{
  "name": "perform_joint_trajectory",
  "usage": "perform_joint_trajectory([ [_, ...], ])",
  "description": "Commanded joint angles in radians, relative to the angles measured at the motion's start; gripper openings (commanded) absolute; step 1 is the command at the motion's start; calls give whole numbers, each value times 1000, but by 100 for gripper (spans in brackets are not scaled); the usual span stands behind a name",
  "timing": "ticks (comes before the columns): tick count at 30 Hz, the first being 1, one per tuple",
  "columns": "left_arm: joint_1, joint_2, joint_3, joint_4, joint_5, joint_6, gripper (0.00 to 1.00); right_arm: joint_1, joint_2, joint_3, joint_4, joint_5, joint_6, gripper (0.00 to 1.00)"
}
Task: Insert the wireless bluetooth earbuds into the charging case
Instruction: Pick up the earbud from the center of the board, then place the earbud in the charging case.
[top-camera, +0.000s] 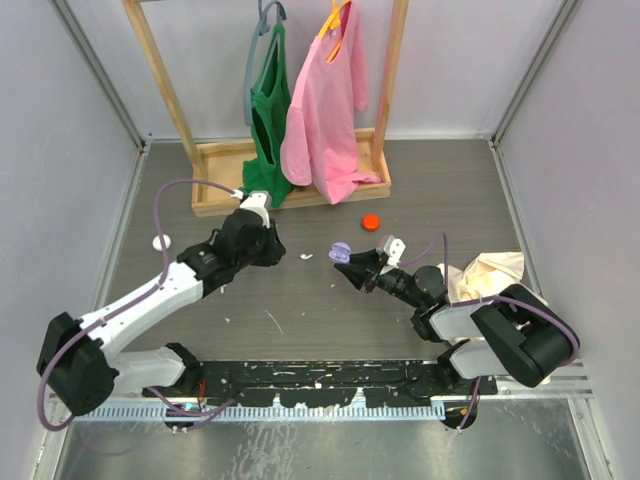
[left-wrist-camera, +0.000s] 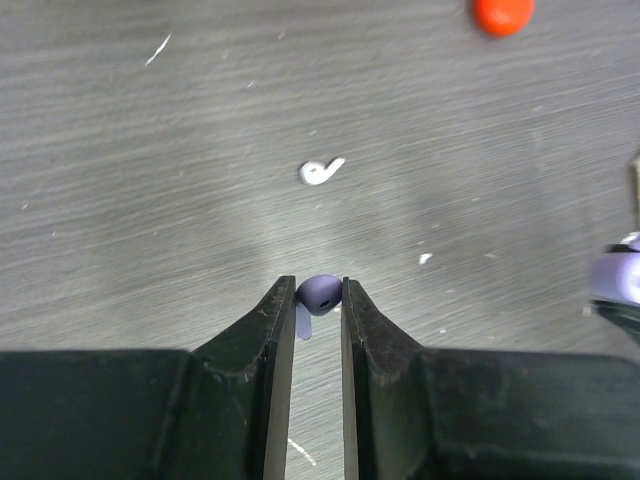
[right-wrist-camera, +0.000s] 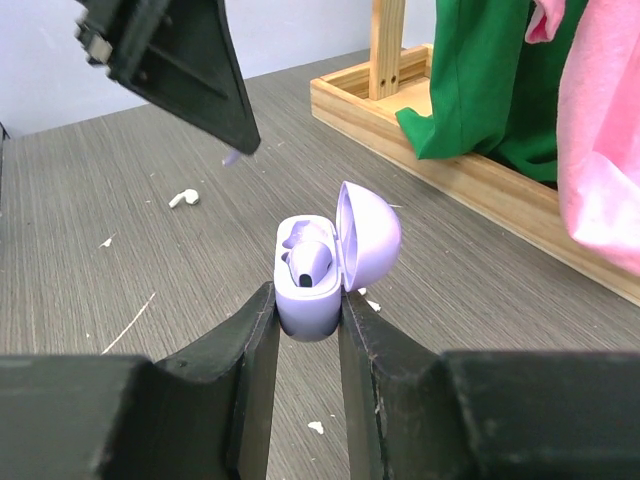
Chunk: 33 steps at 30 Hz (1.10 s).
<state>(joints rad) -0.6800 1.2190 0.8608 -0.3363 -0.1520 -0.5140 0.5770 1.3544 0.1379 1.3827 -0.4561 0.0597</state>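
Note:
My left gripper (left-wrist-camera: 317, 284) is shut on a pale lavender earbud (left-wrist-camera: 322, 294), held at the fingertips above the table. The open lavender charging case (right-wrist-camera: 306, 300) sits between the tips of my shut right gripper (right-wrist-camera: 307, 292), its lid (right-wrist-camera: 370, 236) swung up to the right. A second earbud (right-wrist-camera: 312, 262) sits in the case. In the top view the left gripper (top-camera: 279, 251) is a short way left of the case (top-camera: 340, 251). In the right wrist view the left gripper's fingers (right-wrist-camera: 190, 70) hang above and left of the case.
A white comma-shaped scrap (left-wrist-camera: 321, 171) lies on the table between the grippers. A red cap (top-camera: 371, 221) lies beyond the case and a white disc (top-camera: 161, 241) at far left. The wooden rack (top-camera: 290, 180) with green and pink shirts stands behind. Crumpled cloth (top-camera: 492, 270) lies at right.

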Motion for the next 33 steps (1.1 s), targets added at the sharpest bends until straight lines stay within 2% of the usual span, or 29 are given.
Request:
perform_joint_trajectory([
  [1,-24,-101,-25,173,33,-13,20,6,3,27,67,-9,7,1],
  [7,-54,-167,-54,286,79,1,20,6,5,26,74,-10,12,1],
  [14,-108,-173,-69,415,122,34,20,6,8,23,92,-13,18,1],
  [25,-182,-116,-104,654,141,85,21,6,9,16,114,-17,30,1],
  [33,-209,-60,-108,757,164,124,21,6,-5,9,124,-15,36,1],
])
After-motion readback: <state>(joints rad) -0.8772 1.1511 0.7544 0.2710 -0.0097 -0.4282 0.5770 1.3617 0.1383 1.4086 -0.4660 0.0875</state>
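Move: The purple charging case, open in the right fingers, lies about 12 cm to the right of the left hand, some 3 cm back and at nearly its height; it is right at the right hand's fingertips. From the left hand, a white earbud lies on the board about 5 cm ahead, 4 cm to the right and 12 cm below, and the round orange case some 12 cm ahead, 18 cm to the right and 12 cm below. Still pinching the purple earbud, the left hand goes on rising from the board and swings ever more to its right towards the open purple case, about 10 cm up and 10 cm across with a slight draw back, the climb easing off before the sideways travel does. Meanwhile its wrist lifts the fingertips from a steep downward slant to almost level, some 30 degrees, and turns them clockwise towards the right arm, while the right hand keeps its hold on the case and stays practically in place. ##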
